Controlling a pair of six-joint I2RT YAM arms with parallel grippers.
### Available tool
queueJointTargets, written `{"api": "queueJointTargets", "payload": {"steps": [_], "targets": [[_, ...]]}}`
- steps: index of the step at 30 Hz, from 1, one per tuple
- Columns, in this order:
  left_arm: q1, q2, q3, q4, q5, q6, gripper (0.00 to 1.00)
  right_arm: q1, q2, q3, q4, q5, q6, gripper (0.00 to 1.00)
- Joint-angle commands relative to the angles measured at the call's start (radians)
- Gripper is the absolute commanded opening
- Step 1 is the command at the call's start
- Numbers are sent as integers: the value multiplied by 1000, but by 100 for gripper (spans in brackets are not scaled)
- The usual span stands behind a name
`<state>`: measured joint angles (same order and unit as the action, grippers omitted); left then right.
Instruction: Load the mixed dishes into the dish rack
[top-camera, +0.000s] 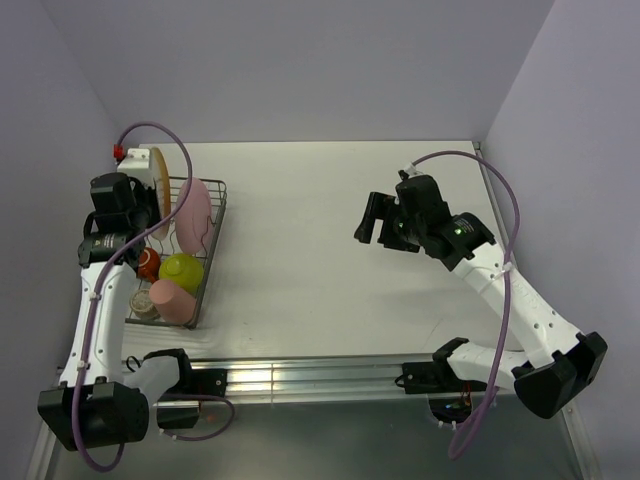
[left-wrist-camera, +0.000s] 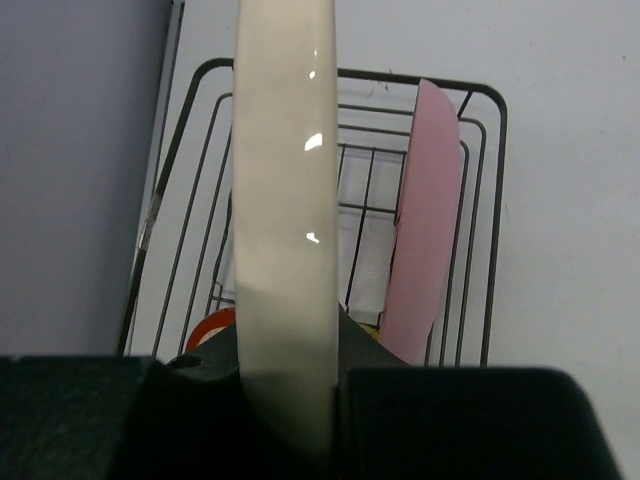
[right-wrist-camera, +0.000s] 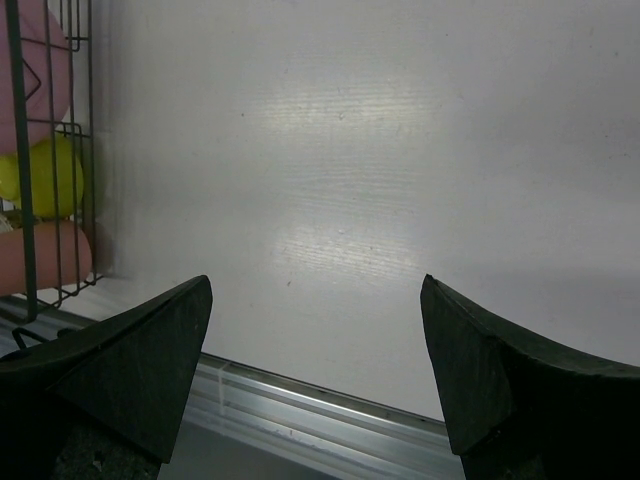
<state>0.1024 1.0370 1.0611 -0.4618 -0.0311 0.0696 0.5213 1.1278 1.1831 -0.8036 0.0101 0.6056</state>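
Observation:
The dark wire dish rack (top-camera: 216, 232) stands at the table's left. In it are the pink plate (top-camera: 192, 213) upright on edge, the lime-green bowl (top-camera: 182, 271), the dark red-orange mug (top-camera: 148, 263), the salmon-pink cup (top-camera: 173, 301) and the small grey-tan cup (top-camera: 142, 308). My left gripper (top-camera: 135, 195) is shut on the cream-and-orange plate (top-camera: 158, 178), holding it on edge above the rack's far end. In the left wrist view the plate's cream rim (left-wrist-camera: 285, 200) fills the middle, with the pink plate (left-wrist-camera: 420, 220) and the rack (left-wrist-camera: 488, 200) beyond. My right gripper (top-camera: 378, 228) is open and empty over bare table.
A metal rail (top-camera: 300, 378) runs along the table's near edge. Walls close in on the left and at the back. In the right wrist view the rack's corner (right-wrist-camera: 50, 150) with the green bowl (right-wrist-camera: 45, 175) shows at far left.

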Motion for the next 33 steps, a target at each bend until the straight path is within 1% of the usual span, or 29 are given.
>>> {"api": "queueJointTargets", "payload": {"steps": [1, 3, 5, 6, 10, 26, 33], "targets": [[20, -35, 4, 156, 66, 52, 0, -12, 1, -8, 38, -4, -21, 92], [25, -35, -7, 161, 66, 59, 0, -15, 3, -14, 41, -4, -24, 92], [29, -38, -15, 173, 103, 59, 0, -21, 4, -16, 44, -4, -29, 92], [29, -37, -18, 173, 115, 61, 0, -24, 6, -17, 47, -28, -29, 92], [31, -11, -26, 161, 129, 70, 0, -32, 4, -22, 52, -42, -30, 92], [31, 27, -85, 184, 126, 93, 0, -86, 17, -42, 84, -140, -40, 91], [31, 72, -87, 181, 140, 99, 0, -90, 26, -42, 90, -148, -41, 92]]}}
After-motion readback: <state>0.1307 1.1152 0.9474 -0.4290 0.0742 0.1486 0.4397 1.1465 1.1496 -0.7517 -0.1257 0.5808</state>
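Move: The cream plate is already pinched on edge in my left hand. Its slot in the dish rack is about 5 cm ahead, 3 cm to the right and 14 cm below. The standing pink plate is at about the same depth, 4 cm ahead and 8 cm right. Some 8 cm back and 19 cm down are the green bowl, 5 cm right, and the red mug, 3 cm left. From my right hand the slot lies about 49 cm left, 13 cm ahead and 11 cm lower. With my left hand I keep my pinch on the cream plate and lower it steadily, about 7 cm nearly straight down, into the rack just left of the pink plate. On the way I tip the fingers down nearly 10 degrees and turn the wrist some 5 degrees clockwise, bringing the plate's far side round to the right. ##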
